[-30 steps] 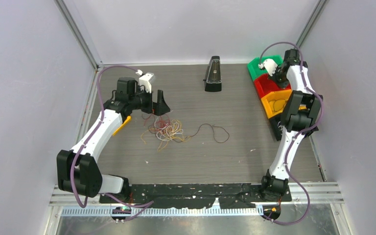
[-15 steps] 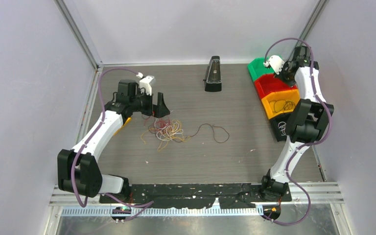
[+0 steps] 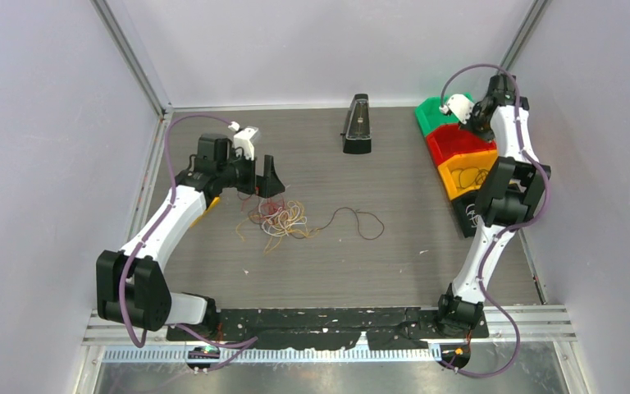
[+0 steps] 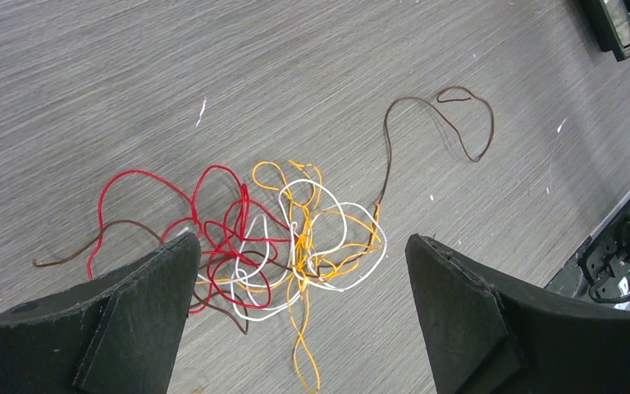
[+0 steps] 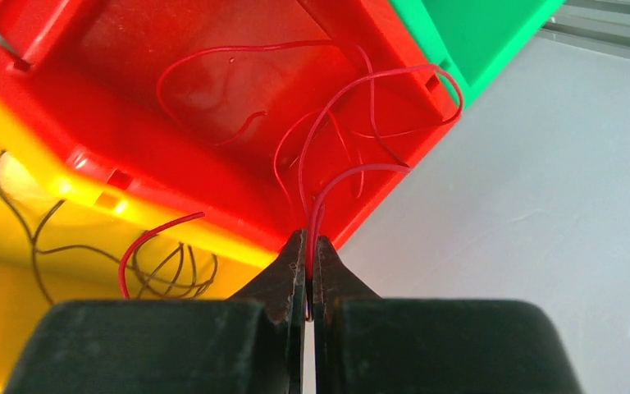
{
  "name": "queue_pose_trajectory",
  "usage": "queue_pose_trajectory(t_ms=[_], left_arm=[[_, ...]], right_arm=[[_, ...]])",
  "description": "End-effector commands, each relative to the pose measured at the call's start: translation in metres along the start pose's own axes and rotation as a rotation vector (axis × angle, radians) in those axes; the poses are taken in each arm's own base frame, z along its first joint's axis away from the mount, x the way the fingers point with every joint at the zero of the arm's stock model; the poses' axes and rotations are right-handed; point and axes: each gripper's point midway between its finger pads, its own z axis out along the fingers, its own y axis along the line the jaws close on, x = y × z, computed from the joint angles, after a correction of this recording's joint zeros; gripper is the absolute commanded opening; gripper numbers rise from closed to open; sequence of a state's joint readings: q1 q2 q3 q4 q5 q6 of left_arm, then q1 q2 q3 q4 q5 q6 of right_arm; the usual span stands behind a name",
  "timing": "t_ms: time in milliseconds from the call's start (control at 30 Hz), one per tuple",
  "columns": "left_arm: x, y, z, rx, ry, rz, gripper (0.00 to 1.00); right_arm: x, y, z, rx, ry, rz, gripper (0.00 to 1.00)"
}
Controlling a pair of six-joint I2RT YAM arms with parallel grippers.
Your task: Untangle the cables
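The cables (image 3: 282, 218) lie as a loose tangle of red, white, orange and brown strands (image 4: 283, 250) mid-table. One brown cable (image 3: 361, 222) trails off to the right in a loop (image 4: 459, 115). My left gripper (image 3: 267, 177) hovers just behind the tangle, open wide (image 4: 301, 242), with nothing between its fingers. At the back right, my right gripper (image 3: 473, 127) is above the red bin (image 3: 453, 146) and shut (image 5: 308, 240) on a red cable (image 5: 353, 168). That cable's loops hang over the red bin (image 5: 131, 152), which holds another red strand (image 5: 213, 53).
A green bin (image 3: 430, 114), the red one, a yellow bin (image 3: 458, 177) holding dark cables (image 5: 164, 267), and a black bin (image 3: 464, 215) line the right edge. A black upright object (image 3: 357, 125) stands at the back middle. Walls enclose the table.
My right arm has moved up a little, keeping its gripper above the red bin. The left arm and the tangle are unchanged.
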State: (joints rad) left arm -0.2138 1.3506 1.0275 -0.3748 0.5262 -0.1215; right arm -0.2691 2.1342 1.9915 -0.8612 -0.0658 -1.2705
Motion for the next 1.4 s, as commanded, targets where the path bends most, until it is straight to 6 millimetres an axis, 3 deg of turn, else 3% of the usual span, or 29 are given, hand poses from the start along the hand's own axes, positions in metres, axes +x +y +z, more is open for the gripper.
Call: queue_pose_trajectory(t_ms=[0, 433, 500, 567, 700, 933, 1100, 1233, 1367], left_arm=[[-0.012, -0.003, -0.003, 0.017, -0.040, 0.033, 0.98], [-0.008, -0.001, 0.000, 0.008, -0.028, 0.007, 0.98], [-0.008, 0.000, 0.000, 0.008, -0.027, 0.007, 0.98], [-0.007, 0.000, 0.000, 0.006, -0.025, 0.006, 0.98], [-0.007, 0.000, 0.000, 0.004, -0.027, 0.003, 0.98], [-0.004, 0.000, 0.003, 0.013, -0.025, -0.004, 0.98], [-0.005, 0.000, 0.001, 0.013, -0.030, 0.001, 0.98], [-0.003, 0.001, 0.000, 0.006, -0.035, -0.001, 0.98], [-0.003, 0.008, -0.006, -0.018, -0.048, -0.003, 0.99]], right_arm=[[-0.004, -0.016, 0.005, 0.016, 0.031, -0.081, 0.05], [-0.026, 0.001, 0.048, -0.040, 0.012, -0.182, 0.06], [-0.028, 0.003, 0.051, -0.044, 0.012, -0.178, 0.09], [-0.030, -0.001, 0.048, -0.032, 0.009, -0.160, 0.19], [-0.037, -0.005, 0.031, -0.011, -0.018, -0.130, 0.44], [-0.059, -0.019, -0.013, 0.050, -0.127, -0.051, 0.60], [-0.063, -0.021, -0.040, 0.053, -0.185, 0.006, 0.80], [-0.062, -0.023, -0.057, 0.028, -0.247, 0.112, 0.85], [-0.083, -0.017, -0.080, -0.031, -0.372, 0.268, 0.85]])
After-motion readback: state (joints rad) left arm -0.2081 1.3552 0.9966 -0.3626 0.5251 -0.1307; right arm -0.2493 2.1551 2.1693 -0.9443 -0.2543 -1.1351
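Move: The right hand, shut on the red cable, is over the right part of the red bin. The bin's middle lies about 2 cm ahead, 6 cm to the left and 10 cm below. The green bin is some 13 cm ahead and 8 cm left, the yellow bin with the brown cable about 8 cm back and 5 cm left, both at that level. From the left hand, the red bin is roughly 18 cm ahead, 57 cm right and 13 cm below. Still pinching the red cable, the right hand lowers it about 6 cm into the red bin, easing a little forward and left, then opens wide and lets go. With the fingers still spreading, it rises some 10 cm clear of the bin, drifting slightly left as its left side rolls up. ##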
